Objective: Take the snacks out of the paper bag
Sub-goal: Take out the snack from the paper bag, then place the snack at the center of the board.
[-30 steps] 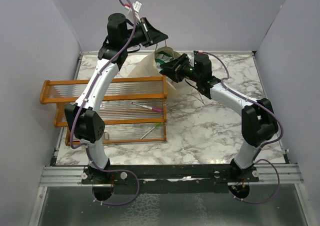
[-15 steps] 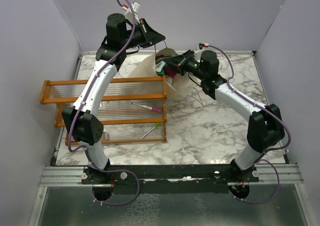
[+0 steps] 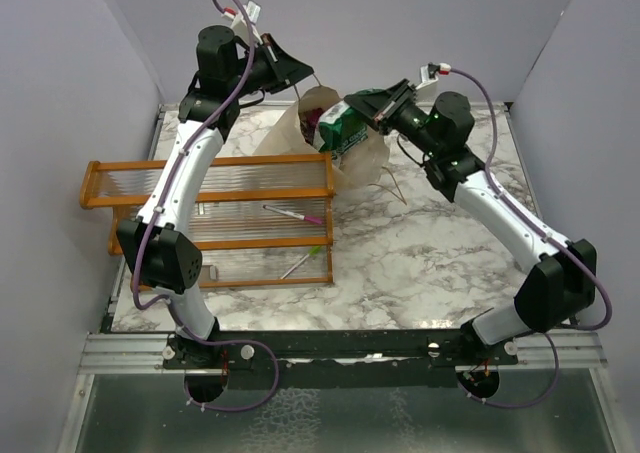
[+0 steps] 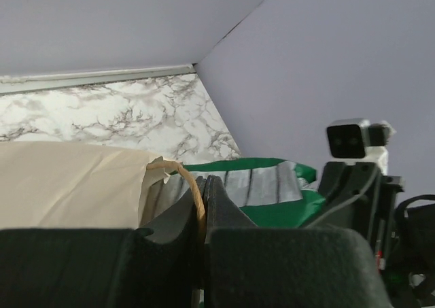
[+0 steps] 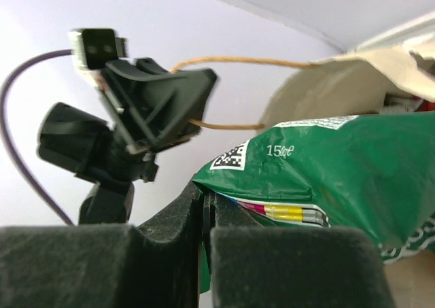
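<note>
The cream paper bag (image 3: 300, 131) stands at the back of the table, mouth up. My left gripper (image 3: 298, 69) is shut on its twine handle (image 4: 192, 192) and holds it up. My right gripper (image 3: 368, 106) is shut on the edge of a green-white snack packet (image 3: 342, 129) and holds it above the bag's mouth. In the right wrist view the packet (image 5: 333, 168) fills the right side, with the bag's rim (image 5: 353, 77) behind it. A magenta packet (image 3: 318, 119) shows inside the bag. Other snacks are hidden.
An orange wooden rack (image 3: 215, 218) with clear ribbed shelves stands left of the bag, with pens (image 3: 292, 214) lying on it. The marble table (image 3: 430, 243) extends to the right and front. Purple walls close the back and sides.
My right gripper has risen out of the bag's mouth with the green-white packet in it. My left gripper has moved left with the handle, pulling the bag more upright.
</note>
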Tool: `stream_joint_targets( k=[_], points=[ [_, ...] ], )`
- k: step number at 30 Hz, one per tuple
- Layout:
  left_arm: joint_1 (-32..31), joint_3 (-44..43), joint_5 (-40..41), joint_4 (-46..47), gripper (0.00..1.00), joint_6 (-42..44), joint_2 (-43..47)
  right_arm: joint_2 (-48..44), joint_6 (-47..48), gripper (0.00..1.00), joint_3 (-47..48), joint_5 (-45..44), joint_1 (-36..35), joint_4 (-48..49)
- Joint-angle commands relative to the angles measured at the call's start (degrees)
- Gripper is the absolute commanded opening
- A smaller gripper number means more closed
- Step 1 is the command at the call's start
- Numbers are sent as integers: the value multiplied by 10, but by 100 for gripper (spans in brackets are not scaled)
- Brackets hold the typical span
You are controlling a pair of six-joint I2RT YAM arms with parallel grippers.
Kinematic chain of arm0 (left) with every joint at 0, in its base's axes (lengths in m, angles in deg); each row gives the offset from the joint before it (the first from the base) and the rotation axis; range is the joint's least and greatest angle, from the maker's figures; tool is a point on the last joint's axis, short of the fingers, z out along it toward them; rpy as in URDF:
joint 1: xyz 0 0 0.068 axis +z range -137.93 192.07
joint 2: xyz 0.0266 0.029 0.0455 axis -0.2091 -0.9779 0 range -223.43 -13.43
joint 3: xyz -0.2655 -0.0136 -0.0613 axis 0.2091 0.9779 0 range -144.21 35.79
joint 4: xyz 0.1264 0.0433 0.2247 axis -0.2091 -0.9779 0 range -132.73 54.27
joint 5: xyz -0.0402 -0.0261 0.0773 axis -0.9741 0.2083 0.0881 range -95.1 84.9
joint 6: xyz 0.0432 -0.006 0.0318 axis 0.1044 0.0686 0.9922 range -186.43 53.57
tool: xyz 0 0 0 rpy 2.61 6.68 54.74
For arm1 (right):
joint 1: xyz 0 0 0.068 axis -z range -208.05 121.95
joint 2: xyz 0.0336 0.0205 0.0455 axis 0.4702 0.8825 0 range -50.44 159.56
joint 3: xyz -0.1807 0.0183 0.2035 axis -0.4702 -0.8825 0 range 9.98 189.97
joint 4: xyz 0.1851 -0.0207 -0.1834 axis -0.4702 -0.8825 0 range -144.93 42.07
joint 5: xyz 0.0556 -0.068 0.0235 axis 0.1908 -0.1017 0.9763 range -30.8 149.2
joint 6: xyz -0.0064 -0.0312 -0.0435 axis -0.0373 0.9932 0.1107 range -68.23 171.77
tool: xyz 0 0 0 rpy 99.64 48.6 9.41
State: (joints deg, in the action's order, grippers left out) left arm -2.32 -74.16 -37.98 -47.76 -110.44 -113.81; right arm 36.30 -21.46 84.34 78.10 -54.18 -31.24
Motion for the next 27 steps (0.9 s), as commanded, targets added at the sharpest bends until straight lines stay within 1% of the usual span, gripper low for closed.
stream_joint_targets(
  k=[1,5,8,9,11,13,16,18,20,23,26,27],
  points=[
    [2,7,7,19,0,-2,28,-90,95,1,56,-47,7,-8],
    [3,4,5,19,0,-2,28,-164,205,1,62,-124,7,-67],
    [4,4,5,20,0,-2,28,-220,302,1,38,-201,7,-100],
    [4,5,3,20,0,-1,28,-238,352,1,23,-234,7,-108],
    [5,6,0,19,0,-1,46,-269,410,1,-5,-314,7,-127],
    [4,8,-3,18,0,0,49,-291,466,1,-31,-392,7,-139],
    [4,9,-8,16,0,1,54,-304,544,1,-74,-494,7,-127],
    [4,10,-12,16,0,-2,55,-293,559,1,-93,-542,12,-123],
    [4,12,-20,24,0,-9,54,-273,560,1,-103,-531,28,-120],
    [4,16,-40,39,0,-27,46,-231,532,1,-110,-490,57,-113],
    [3,19,-53,47,0,-37,41,-166,492,1,-93,-414,112,-110],
    [3,22,-55,50,0,-41,41,-139,472,1,-79,-377,136,-114]
  ],
)
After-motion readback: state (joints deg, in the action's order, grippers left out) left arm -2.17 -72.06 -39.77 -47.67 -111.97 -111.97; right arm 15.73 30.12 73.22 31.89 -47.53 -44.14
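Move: The right hand already holds the green snack pack, its middle roughly 10 cm below the fingers and 2 cm left; the clear table it is carried towards is about 25 cm to the right, level in reach and some 35 cm lower. The paper bag's middle is about 5 cm left, 2 cm back and 20 cm down, with the purple snack 7 cm left, level in reach, 15 cm down. From the left hand, on the bag's handle, the green pack is about 7 cm right, 7 cm back and 14 cm down. Keeping its pinch on the green snack pack, the right hand sweeps some 23 cm to the right in an arc away from the paper bag, first rising about 14 cm and drawing back, then reaching forward again and sinking to near its starting height over the clear table. On the way the wrist swings about 50 degrees clockwise until the fingers point forward and rolls its left side down, while the left hand stays nearly in place with its shut fingers still holding the bag's handle. ##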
